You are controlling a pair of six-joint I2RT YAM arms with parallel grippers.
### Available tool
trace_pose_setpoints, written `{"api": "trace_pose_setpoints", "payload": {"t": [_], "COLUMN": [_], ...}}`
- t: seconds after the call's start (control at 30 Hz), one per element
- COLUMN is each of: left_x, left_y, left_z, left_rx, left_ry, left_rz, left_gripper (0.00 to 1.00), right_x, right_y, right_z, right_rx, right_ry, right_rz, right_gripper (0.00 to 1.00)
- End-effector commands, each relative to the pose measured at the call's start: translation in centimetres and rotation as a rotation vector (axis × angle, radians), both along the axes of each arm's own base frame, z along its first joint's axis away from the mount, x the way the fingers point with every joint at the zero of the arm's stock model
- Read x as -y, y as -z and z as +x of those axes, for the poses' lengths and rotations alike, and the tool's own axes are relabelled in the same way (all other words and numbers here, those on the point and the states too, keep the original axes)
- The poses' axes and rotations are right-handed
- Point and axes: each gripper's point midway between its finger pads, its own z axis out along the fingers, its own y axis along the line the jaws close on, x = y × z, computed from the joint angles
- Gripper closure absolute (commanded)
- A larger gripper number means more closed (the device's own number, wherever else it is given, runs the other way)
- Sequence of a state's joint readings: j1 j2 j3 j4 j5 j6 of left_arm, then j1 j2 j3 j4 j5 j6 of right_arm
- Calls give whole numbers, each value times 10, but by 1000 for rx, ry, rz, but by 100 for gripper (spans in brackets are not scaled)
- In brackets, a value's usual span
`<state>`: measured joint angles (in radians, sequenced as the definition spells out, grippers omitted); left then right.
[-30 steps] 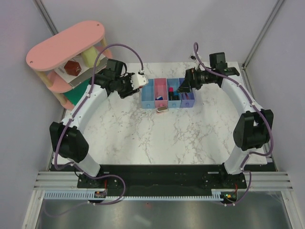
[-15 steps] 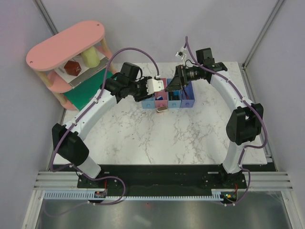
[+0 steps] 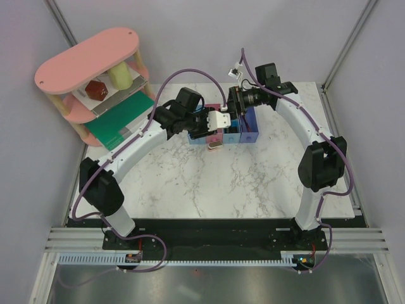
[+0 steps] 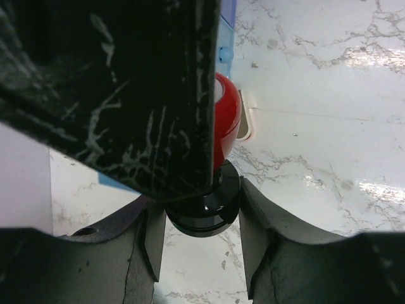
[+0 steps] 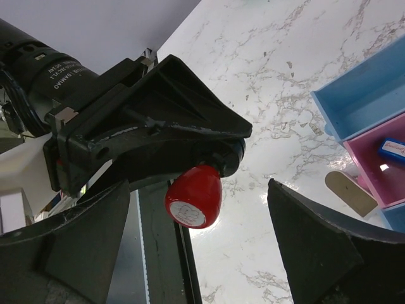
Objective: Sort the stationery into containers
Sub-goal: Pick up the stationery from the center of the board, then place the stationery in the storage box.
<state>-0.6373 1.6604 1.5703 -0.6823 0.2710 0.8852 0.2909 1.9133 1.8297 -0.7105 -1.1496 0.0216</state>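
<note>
My left gripper [image 3: 223,120] hangs over the row of bins [image 3: 252,133] and is shut on a black piece with a round red cap [image 5: 195,195]. Its black base [image 4: 201,212] sits between my left fingers. My right gripper [image 3: 233,109] meets it from the right. Its jaws are open, one on each side of the red cap [image 4: 226,117] and not touching it. A beige stapler-like block [image 3: 214,145] lies on the table in front of the bins and also shows in the right wrist view [image 5: 350,192]. A small blue piece [image 5: 392,149] lies in the pink bin [image 5: 373,166].
A pink oval tiered shelf [image 3: 88,60] stands at the back left with a green board [image 3: 117,120] beside it. The light blue bin [image 5: 361,101] has a bare floor. The marble table [image 3: 209,183] runs toward the arm bases. Cables loop over both arms.
Both arms have swung toward each other over the bins. My left gripper moved right and my right gripper moved left, until they met.
</note>
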Motion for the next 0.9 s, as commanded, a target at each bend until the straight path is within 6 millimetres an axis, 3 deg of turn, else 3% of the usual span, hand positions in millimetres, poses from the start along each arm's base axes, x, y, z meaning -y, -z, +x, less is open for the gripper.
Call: {"api": "trace_pose_setpoints", "payload": {"t": [0.0, 0.3, 0.53, 0.77, 0.87], "left_x": [5, 5, 7, 6, 5], "left_y": [-15, -22, -22, -13, -5], "left_z": [14, 25, 25, 24, 24], "left_rx": [48, 82, 76, 59, 52], "left_ry": [-49, -86, -86, -86, -90], "left_rz": [-33, -39, -49, -36, -19], "left_gripper": [83, 83, 83, 83, 82], "right_x": [-1, 1, -1, -4, -5], "right_y": [-18, -5, 2, -3, -2], "right_z": [-1, -3, -2, 0, -1], "right_rx": [71, 59, 44, 62, 61], "right_ry": [1, 26, 24, 24, 21], "right_rz": [13, -27, -36, -35, -36], "right_gripper": [4, 11, 22, 31, 39]}}
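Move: The red-and-black stationery piece is held by its black part in the left fingers, its middle about 2 cm right of that hand and 1 cm above. From the right hand, it lies some 3 cm to the left, level ahead, and 2 cm lower. The beige block is around 6 cm ahead of the right hand, 4 cm left and 22 cm down; the pink compartment lies roughly 14 cm ahead, 4 cm left and 20 cm down. The left hand keeps its pinch on the black part and eases about 1.5 cm forward, then stops. The right hand sinks about 2 cm to the offered red end, fingers still reaching to the robot's left, and closes from wide open to about two thirds, one finger on either side of the red head; a touch can't be made out. ##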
